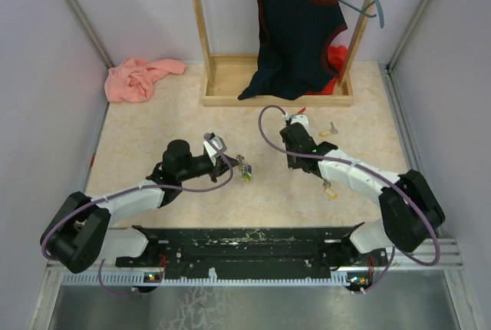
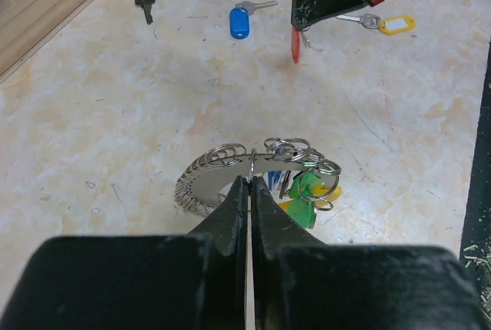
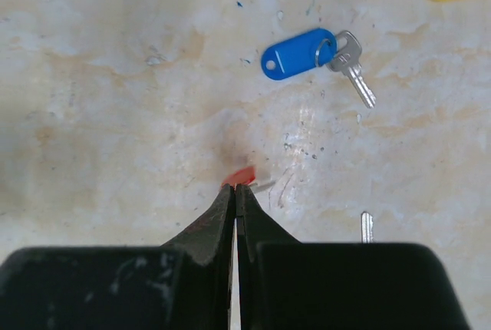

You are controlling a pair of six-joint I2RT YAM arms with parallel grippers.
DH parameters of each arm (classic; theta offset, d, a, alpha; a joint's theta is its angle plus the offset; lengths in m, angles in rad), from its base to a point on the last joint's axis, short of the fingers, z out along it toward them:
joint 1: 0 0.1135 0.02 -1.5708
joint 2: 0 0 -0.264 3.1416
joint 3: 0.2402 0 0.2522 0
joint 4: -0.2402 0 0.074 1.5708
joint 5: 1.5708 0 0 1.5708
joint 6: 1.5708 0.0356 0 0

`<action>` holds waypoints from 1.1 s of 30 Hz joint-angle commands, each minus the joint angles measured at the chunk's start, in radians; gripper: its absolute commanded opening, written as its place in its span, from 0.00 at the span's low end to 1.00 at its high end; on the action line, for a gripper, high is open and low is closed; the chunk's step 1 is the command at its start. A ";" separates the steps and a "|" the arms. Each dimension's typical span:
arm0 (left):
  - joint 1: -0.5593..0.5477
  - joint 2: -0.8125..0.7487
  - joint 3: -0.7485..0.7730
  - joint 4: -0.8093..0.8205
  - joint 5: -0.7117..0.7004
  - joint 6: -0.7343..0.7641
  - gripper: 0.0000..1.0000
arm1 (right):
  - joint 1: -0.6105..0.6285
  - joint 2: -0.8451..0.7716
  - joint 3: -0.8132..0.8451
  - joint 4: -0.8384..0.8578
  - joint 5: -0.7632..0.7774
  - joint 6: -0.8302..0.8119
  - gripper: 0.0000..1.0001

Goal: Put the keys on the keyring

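Note:
The keyring (image 2: 222, 163), a grey loop strung with small rings and with green and yellow tags, is held above the table. My left gripper (image 2: 251, 180) is shut on its near edge; from above that gripper (image 1: 236, 163) is mid-table. The right gripper (image 3: 235, 188) is shut on a red key tag (image 3: 241, 173), with a sliver of metal showing beside it. In the left wrist view the red tag (image 2: 296, 44) hangs below the right fingers. A blue-tagged key (image 3: 295, 54) lies just beyond. Another key with a yellow tag (image 2: 387, 23) lies to the right.
A key on a red strap (image 2: 144, 4) lies near the wooden rack base (image 1: 230, 88), where a dark garment (image 1: 295, 31) hangs. A pink cloth (image 1: 138, 78) sits at the back left. A further yellow tag (image 1: 330, 190) lies under the right arm.

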 commanded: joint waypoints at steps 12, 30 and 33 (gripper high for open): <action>-0.001 -0.009 0.007 -0.014 0.078 0.031 0.01 | -0.007 -0.413 -0.276 0.584 -0.490 -0.402 0.00; -0.001 -0.062 0.002 -0.042 0.155 0.099 0.01 | -0.007 -0.377 -0.333 0.744 -1.008 -0.653 0.00; 0.000 -0.069 -0.002 -0.042 0.184 0.111 0.01 | -0.007 -0.354 -0.323 0.738 -1.076 -0.683 0.00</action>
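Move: The right hand already holds the red-tagged key by its ring, low over the table. The keyring it is bound for lies about 17 cm to its left, some 4 cm back and 5 cm higher. The blue-tagged key is roughly 7 cm ahead and 4 cm right, the yellow-tagged key about 7 cm back and 12 cm right, both 5 cm below. From the left hand, the keyring it grips sits about 4 cm right, 2 cm back and 2 cm below. Keeping its pinch on the red-tagged key's ring, the right hand carries the key left and back towards the keyring, about 11 cm left, climbing steeply at first and dipping slightly at the end. Its wrist swings counter-clockwise some 60 degrees as the fingers level out from steeply down to point left. The left hand, still pinching the keyring, eases back 2 cm with a small clockwise turn. ##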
